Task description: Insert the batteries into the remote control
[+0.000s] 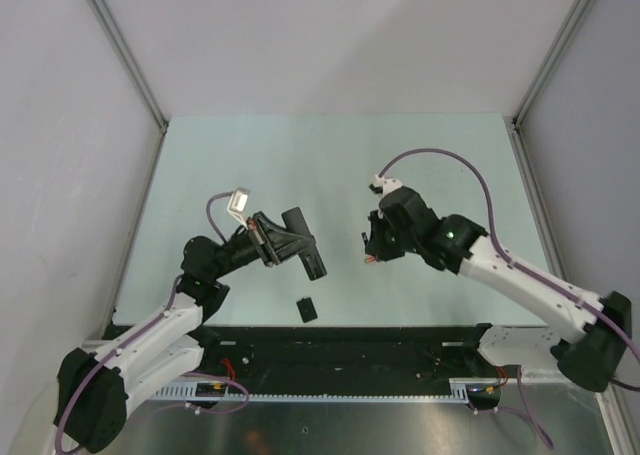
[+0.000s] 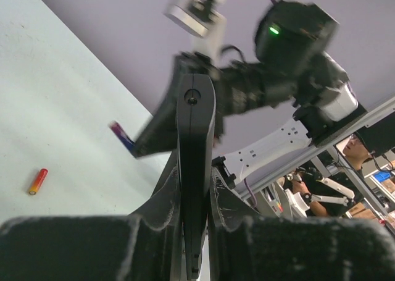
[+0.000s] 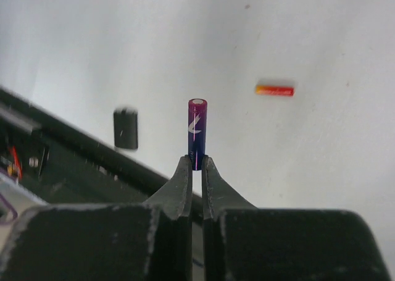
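Observation:
My left gripper (image 1: pixel 288 239) is shut on the remote control (image 1: pixel 308 247), a slim black bar held off the table. In the left wrist view the remote control (image 2: pixel 196 126) stands up between the fingers (image 2: pixel 162 194), its end facing the right arm. My right gripper (image 3: pixel 196 162) is shut on the lower end of the dark blue-purple battery (image 3: pixel 197 126), which sticks straight out past the tips. In the top view the right gripper (image 1: pixel 372 243) hovers just right of the remote. The red-orange battery (image 3: pixel 274 90) lies loose on the table, also seen as a red-orange battery (image 2: pixel 37 181) in the left wrist view.
A small black squarish cover piece (image 1: pixel 306 308) lies on the table near the front edge, below the remote; the right wrist view shows the cover piece (image 3: pixel 125 128) too. A black rail (image 1: pixel 350 340) runs along the near edge. Grey walls enclose the pale table (image 1: pixel 300 165).

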Robot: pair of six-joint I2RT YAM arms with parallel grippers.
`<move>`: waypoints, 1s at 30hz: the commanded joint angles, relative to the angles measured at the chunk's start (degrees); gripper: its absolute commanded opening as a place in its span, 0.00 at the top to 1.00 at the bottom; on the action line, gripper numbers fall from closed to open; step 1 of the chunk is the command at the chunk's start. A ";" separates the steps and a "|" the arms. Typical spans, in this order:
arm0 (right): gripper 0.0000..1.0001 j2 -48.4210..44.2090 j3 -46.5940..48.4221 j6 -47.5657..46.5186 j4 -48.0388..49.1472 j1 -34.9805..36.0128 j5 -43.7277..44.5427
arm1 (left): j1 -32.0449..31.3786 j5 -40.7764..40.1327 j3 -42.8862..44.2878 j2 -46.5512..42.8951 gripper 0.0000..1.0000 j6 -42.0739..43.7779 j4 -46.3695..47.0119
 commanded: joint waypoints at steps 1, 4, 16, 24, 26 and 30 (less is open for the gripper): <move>1.00 7.29 -0.56 4.71 7.93 -7.15 -3.36 | 0.74 -0.05 -2.15 -2.93 1.00 -0.30 1.51; 1.00 13.88 -0.56 6.47 10.57 -10.41 -3.02 | 0.83 -0.75 -2.42 -3.99 1.00 -0.92 0.46; 1.00 34.35 2.42 8.67 15.59 -15.69 0.94 | 0.92 -1.28 -2.59 -6.72 1.00 -0.04 -3.50; 1.00 37.36 4.45 7.44 14.97 -15.78 1.55 | 0.92 -1.28 -2.59 -6.28 1.00 0.49 -4.11; 1.00 37.80 4.45 7.35 14.80 -15.86 1.21 | 0.92 -1.37 -2.59 -6.10 1.00 0.75 -4.29; 1.00 38.33 4.54 7.35 14.27 -15.87 0.77 | 0.92 -1.28 -2.42 -5.66 1.00 1.01 -4.55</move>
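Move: The right hand, already holding the purple battery, is bound for the bare table just beyond the red battery: about 11 cm ahead, 1 cm right and 20 cm down. The red battery lies about 7 cm ahead, 1 cm right and 19 cm below. The remote, in the left fingers, is some 15 cm left, level fore-and-aft and 7 cm higher. From the left hand that table spot is roughly 12 cm ahead, 17 cm right and 27 cm down. Swing the right gripper forward and down, then mostly straight down, carrying the purple battery past the red one to low over the table just beyond it: about 17 cm down and 11 cm forward in all. On the way turn the wrist some 20 degrees clockwise and tip the fingers more steeply down; ease to a stop with the fingers still shut on the battery. ##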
